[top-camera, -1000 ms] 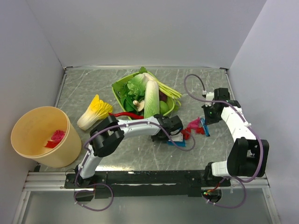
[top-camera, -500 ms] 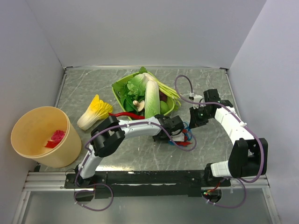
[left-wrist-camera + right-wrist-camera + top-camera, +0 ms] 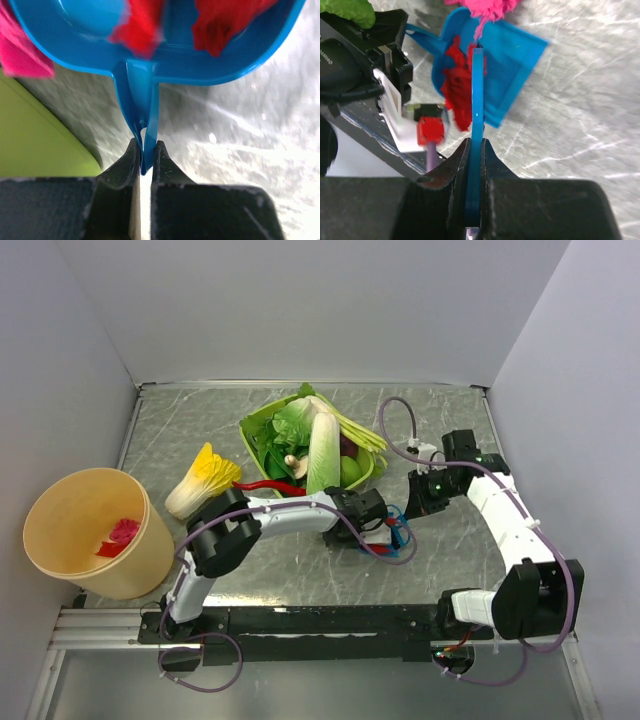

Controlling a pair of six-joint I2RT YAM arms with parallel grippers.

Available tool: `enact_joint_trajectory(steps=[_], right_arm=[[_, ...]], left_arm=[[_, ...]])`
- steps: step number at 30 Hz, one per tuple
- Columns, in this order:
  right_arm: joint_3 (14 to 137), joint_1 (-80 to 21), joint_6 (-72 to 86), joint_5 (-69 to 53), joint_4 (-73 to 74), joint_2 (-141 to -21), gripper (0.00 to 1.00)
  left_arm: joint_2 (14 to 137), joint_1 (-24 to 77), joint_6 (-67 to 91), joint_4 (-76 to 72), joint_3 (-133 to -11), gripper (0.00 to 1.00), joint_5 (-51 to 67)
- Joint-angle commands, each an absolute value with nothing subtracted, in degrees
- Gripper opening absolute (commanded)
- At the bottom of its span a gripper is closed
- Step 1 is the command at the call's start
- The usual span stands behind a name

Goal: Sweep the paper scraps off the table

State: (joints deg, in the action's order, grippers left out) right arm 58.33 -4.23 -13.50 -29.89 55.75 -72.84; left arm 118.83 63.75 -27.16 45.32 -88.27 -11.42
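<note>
My left gripper (image 3: 146, 152) is shut on the thin handle of a blue dustpan (image 3: 90, 22) resting on the table (image 3: 240, 135). Red paper scraps (image 3: 217, 25) lie inside the pan and a pink one (image 3: 20, 52) hangs at its rim. My right gripper (image 3: 476, 147) is shut on the flat blue handle of a brush (image 3: 477, 95), whose far end reaches into the dustpan (image 3: 517, 55) among red paper scraps (image 3: 454, 87) and a pink tuft (image 3: 490, 7). From above, the left gripper (image 3: 370, 512) and right gripper (image 3: 416, 502) meet near the table's middle.
A tan bucket (image 3: 60, 515) holding red and pink scraps (image 3: 120, 533) stands off the table's left edge. A green basket of vegetables (image 3: 258, 425), a napa cabbage (image 3: 203, 480) and a red chili pepper (image 3: 268, 485) lie just behind the left arm.
My right gripper has swung left with the brush up against the dustpan. The red scraps that lay on the table right of the pan are now inside it.
</note>
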Motion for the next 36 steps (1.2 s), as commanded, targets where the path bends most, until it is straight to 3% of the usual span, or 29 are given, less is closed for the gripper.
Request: enact_joint_trajectory(steps=[1,8,17,36], right_arm=[[64.68,-4.04,-17.22,-28.21,60.55,-69.00,0.00],[66.01,-3.78,-18.99,-20.85,55.04,-68.47,0.00],[60.39,-3.87,-23.73,-12.13,37.45,-73.20,0.00],[60.38,-8.70,-16.97,-21.97,36.47,-85.25,0.00]], left_arm=[[112.07,62.67,-26.98,43.77,-84.83,0.01,-8.88],[103.63,62.14,-28.83,47.79,-79.02,0.01,-4.22],[104.32,61.35,-26.55,57.04,-77.70,0.01,-5.62],[106.61,57.22,-19.69,56.07,-75.14,0.01,-14.33]])
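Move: The pink scrap lies roughly 8 cm to the right of the left hand and 7 cm ahead, on table level just below it; from the right hand it is about 9 cm left, 6 cm ahead and 12 cm down. The dustpan head, with the red scraps in it, sits some 10 cm right of the left hand and about level with it fore and aft. The green basket's middle is about 15 cm left of the pink scrap and 13 cm beyond it. The pink scrap, beside the pan's far edge, is left free as the left hand, still pinching the pan's handle, lifts and draws the pan back-left, then sets it lower, some 12 cm leftward in all, turning slightly counter-clockwise. The right hand keeps its brush, raises it off the pan about 4 cm, arcs forward and slightly right around the scrap, sinks on its right side and finally eases left towards it. ##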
